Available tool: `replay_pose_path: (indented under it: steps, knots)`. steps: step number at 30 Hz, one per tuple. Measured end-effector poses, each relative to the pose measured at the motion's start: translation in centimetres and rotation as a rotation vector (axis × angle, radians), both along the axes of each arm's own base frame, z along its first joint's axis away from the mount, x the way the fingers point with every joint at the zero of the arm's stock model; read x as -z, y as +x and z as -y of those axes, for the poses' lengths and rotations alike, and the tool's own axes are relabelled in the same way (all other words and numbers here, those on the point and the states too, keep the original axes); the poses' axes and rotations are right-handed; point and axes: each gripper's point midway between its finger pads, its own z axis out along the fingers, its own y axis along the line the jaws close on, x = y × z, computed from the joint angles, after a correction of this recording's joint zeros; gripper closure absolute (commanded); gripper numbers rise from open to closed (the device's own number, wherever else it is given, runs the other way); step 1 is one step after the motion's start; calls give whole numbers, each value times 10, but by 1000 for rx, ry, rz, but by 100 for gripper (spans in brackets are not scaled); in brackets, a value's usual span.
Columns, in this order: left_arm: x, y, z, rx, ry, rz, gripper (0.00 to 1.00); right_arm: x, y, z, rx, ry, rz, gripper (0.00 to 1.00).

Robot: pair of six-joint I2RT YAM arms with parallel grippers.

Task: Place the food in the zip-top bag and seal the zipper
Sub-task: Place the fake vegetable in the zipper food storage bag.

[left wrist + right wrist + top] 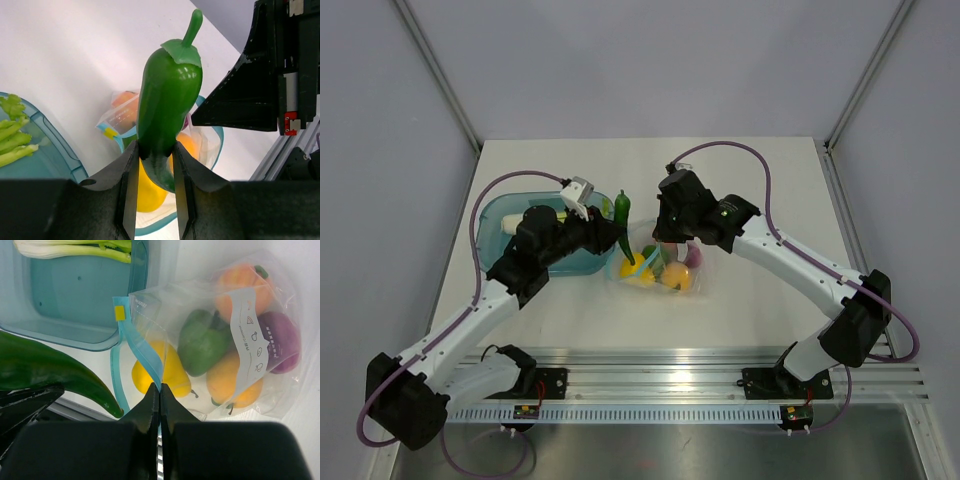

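My left gripper [156,165] is shut on the lower end of a long green pepper [170,95], held stem-up just above the open mouth of the zip-top bag [207,145]. From above, the pepper [623,222] hangs at the bag's [665,270] left edge. My right gripper [160,388] is shut on the light-blue zipper [141,351], lifting one lip of the mouth. Inside the bag lie food pieces: a yellow one [170,372], a green one [202,342], two orange ones [242,287] and a purple one [277,342].
A teal tray [505,215] stands left of the bag, with green stalks [75,249] lying in it. The right arm's black wrist [270,75] is close beside the pepper. A metal rail [660,375] runs along the near table edge.
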Motion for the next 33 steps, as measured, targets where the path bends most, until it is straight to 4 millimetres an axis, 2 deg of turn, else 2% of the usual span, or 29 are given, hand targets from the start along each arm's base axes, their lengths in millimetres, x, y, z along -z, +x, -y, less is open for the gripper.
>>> replay_pose_path:
  steps: [3, 10, 13, 22, 33]
  knots:
    - [6, 0, 3, -5, -26, -7, 100, 0, 0, 0, 0, 1, -1, 100]
    - [51, -6, 19, -2, -22, -105, 100, 0, -1, -4, -2, 24, -6, 100]
    - [63, -12, 23, -4, -23, -131, 100, 2, -2, -5, -2, 33, -13, 100]
    - [69, -20, 28, 19, -35, -155, 100, 2, -2, -9, 1, 55, -17, 100]
    - [84, -32, 40, 153, 52, -211, 100, 2, -3, -7, 2, 55, -19, 100]
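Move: The left hand grips the green chili, and the bag mouth waits about 9 cm below, 5 cm to its right and 2 cm back. The yellow pear lies some 17 cm below, 4 cm back and 5 cm right, with the blue bin 19 cm left, 5 cm farther out. From the right hand, which pinches its edge, the mouth's middle is roughly 3 cm left, 2 cm back and 6 cm lower. Left lowers the chili some 8 cm, rightward and back, into the bag mouth the right hand keeps pinched. ##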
